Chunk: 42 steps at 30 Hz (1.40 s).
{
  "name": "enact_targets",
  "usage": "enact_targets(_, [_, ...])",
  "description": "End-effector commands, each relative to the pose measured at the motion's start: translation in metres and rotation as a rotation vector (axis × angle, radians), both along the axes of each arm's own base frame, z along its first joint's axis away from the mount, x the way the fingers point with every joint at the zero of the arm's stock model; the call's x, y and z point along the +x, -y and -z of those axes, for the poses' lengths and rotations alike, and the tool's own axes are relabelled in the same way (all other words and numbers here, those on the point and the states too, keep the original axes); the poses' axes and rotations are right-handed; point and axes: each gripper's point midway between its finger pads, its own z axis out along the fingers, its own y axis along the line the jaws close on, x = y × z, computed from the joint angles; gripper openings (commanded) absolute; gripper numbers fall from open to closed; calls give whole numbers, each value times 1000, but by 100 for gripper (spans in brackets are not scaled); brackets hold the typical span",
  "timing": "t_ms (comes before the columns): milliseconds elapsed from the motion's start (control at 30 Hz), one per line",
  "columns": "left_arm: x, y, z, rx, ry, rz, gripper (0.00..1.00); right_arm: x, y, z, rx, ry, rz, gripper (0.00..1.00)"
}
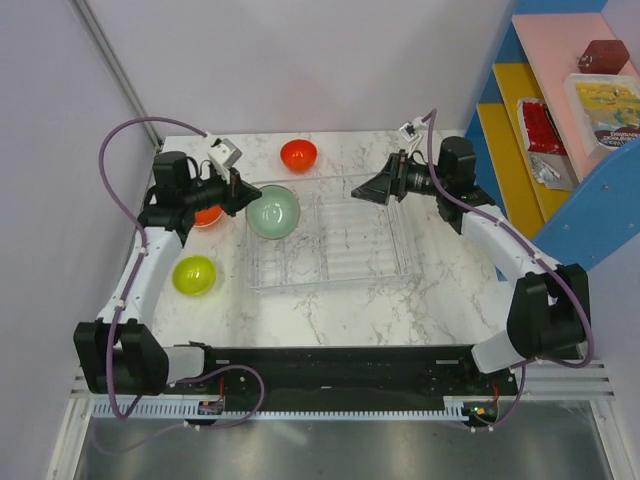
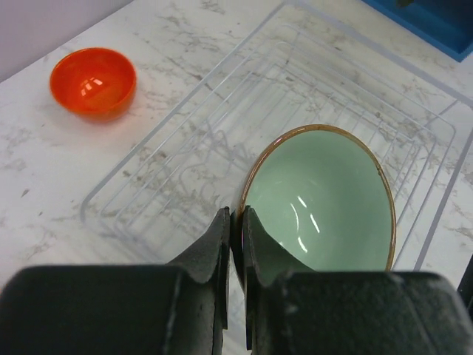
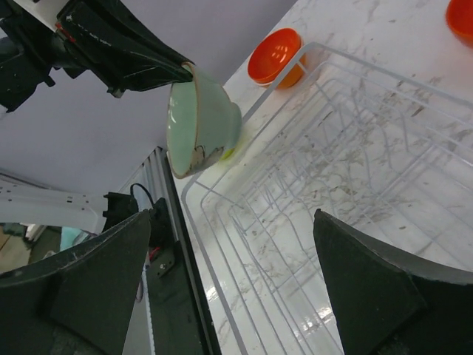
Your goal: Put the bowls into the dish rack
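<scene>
The clear dish rack (image 1: 330, 283) lies mid-table, with nothing in it. My left gripper (image 1: 238, 192) is shut on the rim of a pale green bowl (image 1: 274, 212), which hangs tilted on its side above the rack's left end. In the left wrist view the fingers (image 2: 222, 244) pinch the brown-edged rim of the green bowl (image 2: 325, 200) over the rack (image 2: 214, 140). An orange bowl (image 1: 298, 154) sits behind the rack. A second orange bowl (image 1: 208, 214) is partly hidden under the left arm. A yellow-green bowl (image 1: 194, 275) rests left of the rack. My right gripper (image 1: 375, 188) hovers open over the rack's back right.
A blue shelf unit (image 1: 570, 110) with pink and yellow boards holding packaged items stands off the table's right edge. The black base bar (image 1: 340, 365) runs along the near edge. A wall closes the back and left.
</scene>
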Motion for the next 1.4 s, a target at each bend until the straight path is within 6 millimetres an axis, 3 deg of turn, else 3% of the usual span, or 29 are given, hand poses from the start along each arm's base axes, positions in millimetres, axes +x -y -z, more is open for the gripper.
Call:
enact_targets(0, [14,47,-37,-47,118,120,2,-16,-26,0,78,-21,-123,98])
enact_targets(200, [11,97,-30,-118,34,313,2,-17,-40,25,77,-87,-148,98])
enact_targets(367, [6,115,-37,-186,-8,438,2,-15,-41,46,66,-130,-150,98])
enact_targets(633, [-1,125,-35,-236,-54,508,2,-14,-47,64,93,-210,-180,98])
enact_targets(1000, [0,131,-27,-245,-79,528,2,-34,-52,45,206,-225,-294,98])
enact_targets(1367, [6,133,-26,-240,-74,517,2,-34,-60,57,211,-292,-295,98])
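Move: The green bowl, pinched by its rim, has its middle roughly 4 cm right of the left hand, 3 cm back and 3 cm below. From the open right hand it lies some 23 cm left, 3 cm back and 5 cm lower. From the left hand, the right gripper is about 27 cm right, level fore-and-aft, 2 cm higher; the dish rack's middle is 19 cm right, level fore-and-aft, 14 cm down; the far orange bowl 21 cm ahead, 11 cm right, 15 cm down. The green bowl, still pinched by its rim, is carried about 12 cm right over the rack towards the right gripper, quickly at first and then easing, while the left wrist turns some 30 degrees, mainly clockwise. The right hand comes to meet it, down and left about 5 cm each way and a little back, turning counter-clockwise and tipping, its fingers kept wide open until they straddle the bowl's free rim. ##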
